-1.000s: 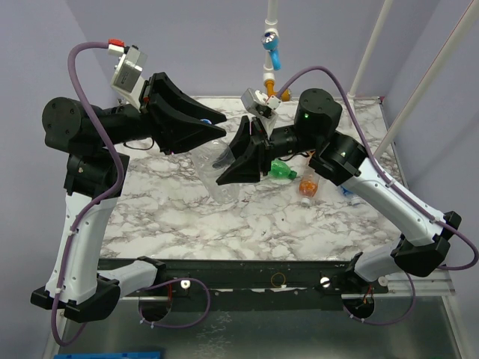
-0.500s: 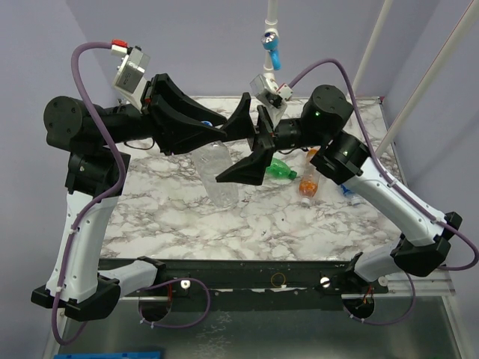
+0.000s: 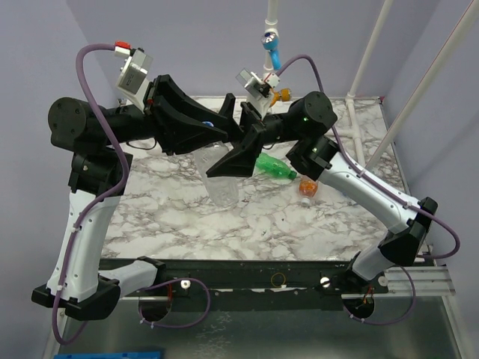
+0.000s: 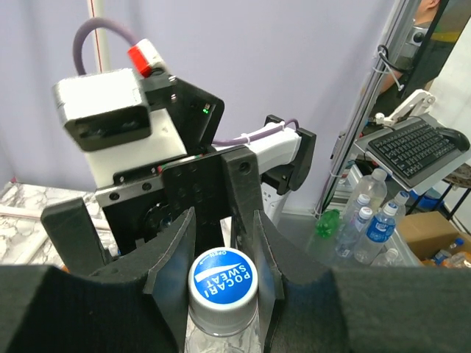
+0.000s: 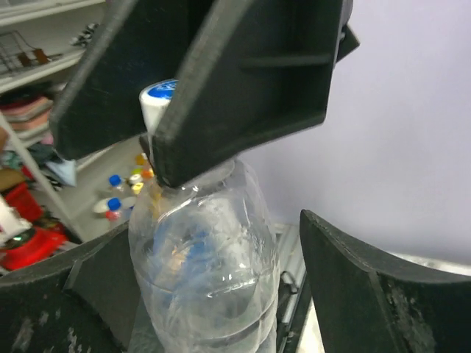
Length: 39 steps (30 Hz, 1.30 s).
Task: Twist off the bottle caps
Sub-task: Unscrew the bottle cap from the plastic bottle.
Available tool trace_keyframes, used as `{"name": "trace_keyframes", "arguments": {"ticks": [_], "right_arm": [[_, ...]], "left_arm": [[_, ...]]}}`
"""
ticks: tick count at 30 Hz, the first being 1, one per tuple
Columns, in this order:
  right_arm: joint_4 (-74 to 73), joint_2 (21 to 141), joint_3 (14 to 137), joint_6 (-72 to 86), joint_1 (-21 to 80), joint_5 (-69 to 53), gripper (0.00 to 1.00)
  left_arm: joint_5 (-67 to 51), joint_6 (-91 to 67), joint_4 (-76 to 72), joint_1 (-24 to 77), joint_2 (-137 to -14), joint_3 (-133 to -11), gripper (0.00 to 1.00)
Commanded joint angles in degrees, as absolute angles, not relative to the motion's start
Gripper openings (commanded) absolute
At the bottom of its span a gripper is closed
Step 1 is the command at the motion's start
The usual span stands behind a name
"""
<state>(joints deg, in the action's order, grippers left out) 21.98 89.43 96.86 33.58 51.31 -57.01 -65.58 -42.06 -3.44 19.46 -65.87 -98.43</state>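
Note:
A clear bottle (image 3: 221,182) hangs upright over the marble table (image 3: 172,217). My left gripper (image 3: 217,132) is shut on its bottle cap (image 4: 223,278), which is white with a blue printed top. Both pads (image 4: 175,246) press the cap's sides. In the right wrist view the clear bottle (image 5: 206,268) stands between my right gripper's (image 5: 221,294) open fingers (image 5: 368,287), close to the left finger and with a gap on the right. The cap (image 5: 157,100) peeks out under the left gripper's fingers. My right gripper (image 3: 227,142) straddles the bottle's upper body.
A green bottle (image 3: 273,167) and an orange bottle (image 3: 307,187) lie on the table behind the right arm. Blue and orange pipe fittings (image 3: 272,46) hang at the back. White poles (image 3: 419,90) slant along the right side.
My right gripper let go of the clear bottle, opened wide, swung up and left, and now straddles the bottle higher up. The left gripper kept its hold on the cap.

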Motion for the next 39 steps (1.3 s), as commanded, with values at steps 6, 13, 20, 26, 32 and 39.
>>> {"name": "trace_keyframes", "arguments": {"ticks": [6,13,20,26,32,39], "right_arm": [[29.77,90.32,95.87,40.97,51.33,-60.15,0.37],[23.65,89.19,96.88,37.83,50.33,-58.37,0.11],[9.05,85.58,96.79,28.51,47.09,-53.42,0.02],[0.58,85.3,99.95,22.3,46.32,-49.19,0.01],[-3.84,85.95,101.35,19.6,46.32,-44.56,0.01],[-10.07,88.74,105.63,16.12,46.47,-35.21,0.01]], "left_arm": [[-67.67,-42.45,-5.1,19.34,-64.59,-97.83,0.0],[-68.45,-40.87,-3.43,19.35,-64.61,-98.46,0.0],[-66.42,-36.76,0.92,19.35,-65.06,-100.29,0.0],[-62.56,-33.91,3.79,19.25,-64.91,-100.29,0.0],[-54.41,-30.83,5.1,19.25,-63.83,-98.35,0.0],[-44.28,-26.28,6.75,19.25,-63.16,-96.27,0.0]]}}
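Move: In the left fingers the bottle cap is already pinched, with the clear bottle hanging upright below it, its middle some 10 cm under that hand. From the right hand the bottle's middle is about 1 cm back, 1 cm left and 3 cm below, between its open fingers; the cap sits about 7 cm above that hand and 1 cm left. On the table, roughly 48 cm lower, the green bottle lies about 22 cm ahead and 15 cm right. Closing first, the right fingers pinch the clear bottle's upper body from the right while the left keeps its grip on the cap. Then both hands carry it about 5 cm forward and sink a little, the right drifting slightly right; the left wrist turns some 15 degrees counter-clockwise and the right about as much clockwise, twisting cap against bottle. ##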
